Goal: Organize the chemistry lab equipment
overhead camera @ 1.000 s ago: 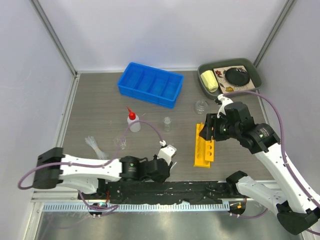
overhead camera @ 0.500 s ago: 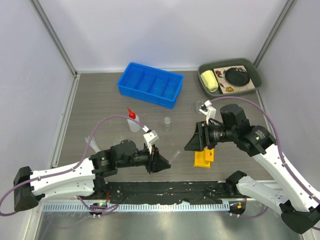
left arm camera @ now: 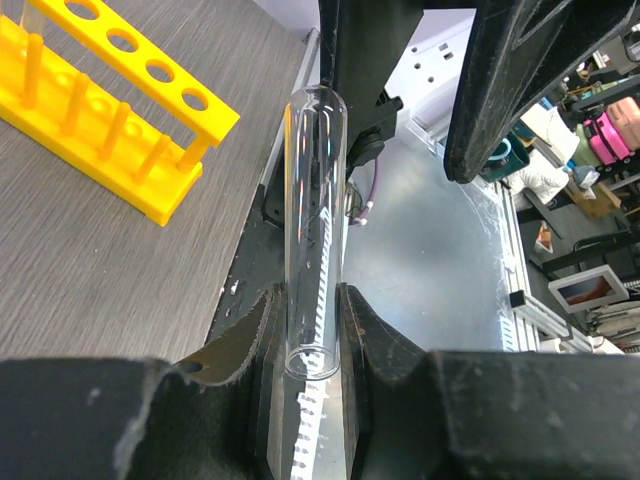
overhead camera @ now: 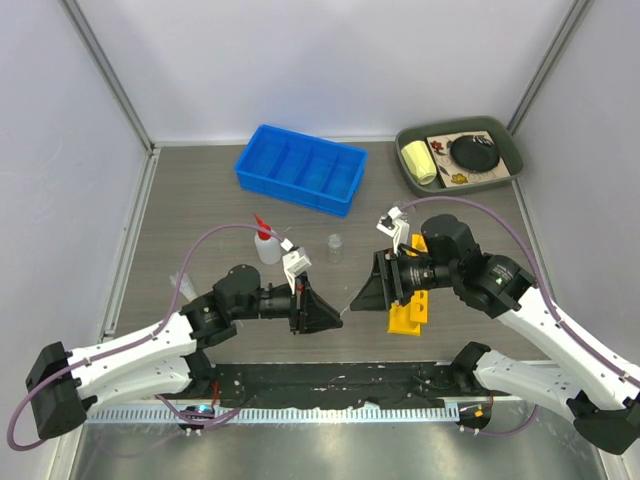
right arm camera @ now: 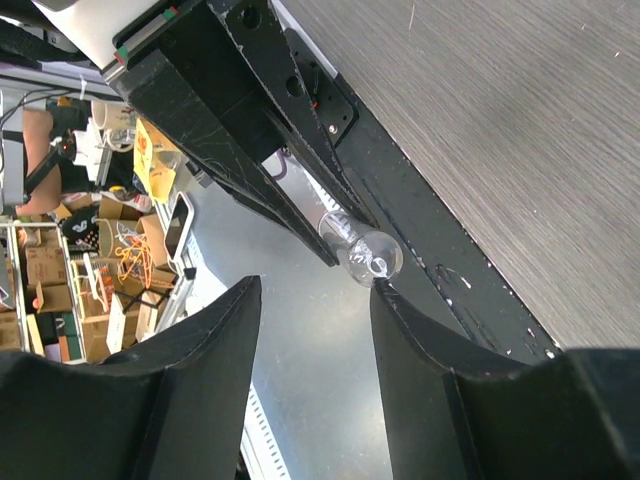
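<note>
My left gripper is shut on a clear glass test tube and holds it above the table's near edge, its rounded end pointing right. My right gripper is open and faces it. In the right wrist view the tube's rounded end lies just beyond my right gripper, close to the right-hand finger. The yellow test-tube rack lies partly under my right arm and shows in the left wrist view. The white squeeze bottle, a small beaker and clear pipettes are on the table.
A blue divided bin stands at the back centre. A dark green tray with a yellow roll and black disc sits at the back right. The black base rail runs along the near edge.
Both arms have swung toward each other. My left gripper has lifted with the test tube. My right gripper has left the rack, moved left and turned to face the tube.
</note>
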Controlling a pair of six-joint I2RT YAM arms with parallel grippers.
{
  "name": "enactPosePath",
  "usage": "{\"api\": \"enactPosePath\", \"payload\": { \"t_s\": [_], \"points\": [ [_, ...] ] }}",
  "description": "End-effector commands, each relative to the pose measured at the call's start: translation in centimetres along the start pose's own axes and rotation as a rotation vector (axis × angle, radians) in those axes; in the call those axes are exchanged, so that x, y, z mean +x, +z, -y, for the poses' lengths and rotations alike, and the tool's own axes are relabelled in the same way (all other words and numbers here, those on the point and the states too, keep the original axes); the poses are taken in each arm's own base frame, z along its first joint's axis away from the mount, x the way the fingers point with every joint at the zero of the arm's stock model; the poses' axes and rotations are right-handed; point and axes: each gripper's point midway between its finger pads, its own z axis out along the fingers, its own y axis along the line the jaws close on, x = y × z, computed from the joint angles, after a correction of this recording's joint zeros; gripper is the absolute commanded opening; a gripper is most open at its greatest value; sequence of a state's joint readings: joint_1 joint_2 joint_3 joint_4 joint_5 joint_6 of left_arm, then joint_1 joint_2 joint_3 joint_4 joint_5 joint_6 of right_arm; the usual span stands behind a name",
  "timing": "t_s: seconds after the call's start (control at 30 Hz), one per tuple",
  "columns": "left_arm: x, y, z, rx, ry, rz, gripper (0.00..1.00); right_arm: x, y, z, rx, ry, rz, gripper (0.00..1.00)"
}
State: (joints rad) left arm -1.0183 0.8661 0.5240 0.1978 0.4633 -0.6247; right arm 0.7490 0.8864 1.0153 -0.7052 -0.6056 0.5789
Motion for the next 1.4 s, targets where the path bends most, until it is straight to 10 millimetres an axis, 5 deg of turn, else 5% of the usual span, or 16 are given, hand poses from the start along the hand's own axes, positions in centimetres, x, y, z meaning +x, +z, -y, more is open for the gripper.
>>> {"api": "enactPosePath", "payload": {
  "t_s": [0.0,0.53,1.1,1.37],
  "points": [
    [-1.4,-0.7,2.7,0.146,0.026,0.053,0.0,-2.2,0.5,-0.9,-0.028,-0.029,0.075,0.52],
    [-2.6,-2.2,3.1,0.194,0.016,0.115,0.0,-3.3,0.8,-0.7,-0.003,-0.055,0.095,0.5],
    [-3.0,-1.4,1.6,0.177,-0.01,0.119,0.0,-3.4,1.2,-1.8,-0.068,-0.039,0.097,0.37],
    [-3.9,-1.3,0.9,0.15,-0.019,0.138,0.0,-3.5,1.3,-1.9,-0.068,-0.043,0.102,0.22]
  ]
}}
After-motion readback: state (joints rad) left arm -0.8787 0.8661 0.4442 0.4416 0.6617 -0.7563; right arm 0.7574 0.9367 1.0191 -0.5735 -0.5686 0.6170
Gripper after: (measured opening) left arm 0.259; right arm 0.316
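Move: The left hand still pinches the glass test tube by its open end; the tube's middle lies about 3 cm to the right, 2 cm ahead and 2 cm above that hand. From the empty right hand the tube's middle is some 4 cm left, 1 cm back and 3 cm below. The yellow rack lies about 11 cm ahead and 10 cm right of the right hand, 23 cm lower; the clear jar is roughly 23 cm ahead of the left hand, 2 cm left, 20 cm down. The right hand eases about 2 cm forward and nearly 2 cm left to bring its parted fingers in line with the tube's rounded free end, then creeps up about 1 cm as the fingers narrow from half open to about a third, coming around that end and just beginning to pinch it. Meanwhile the left hand keeps its grip on the open end, lifts about 2 cm while drawing slightly left and tilting its fingertips up some 8 degrees, then all but holds still to offer the tube. ##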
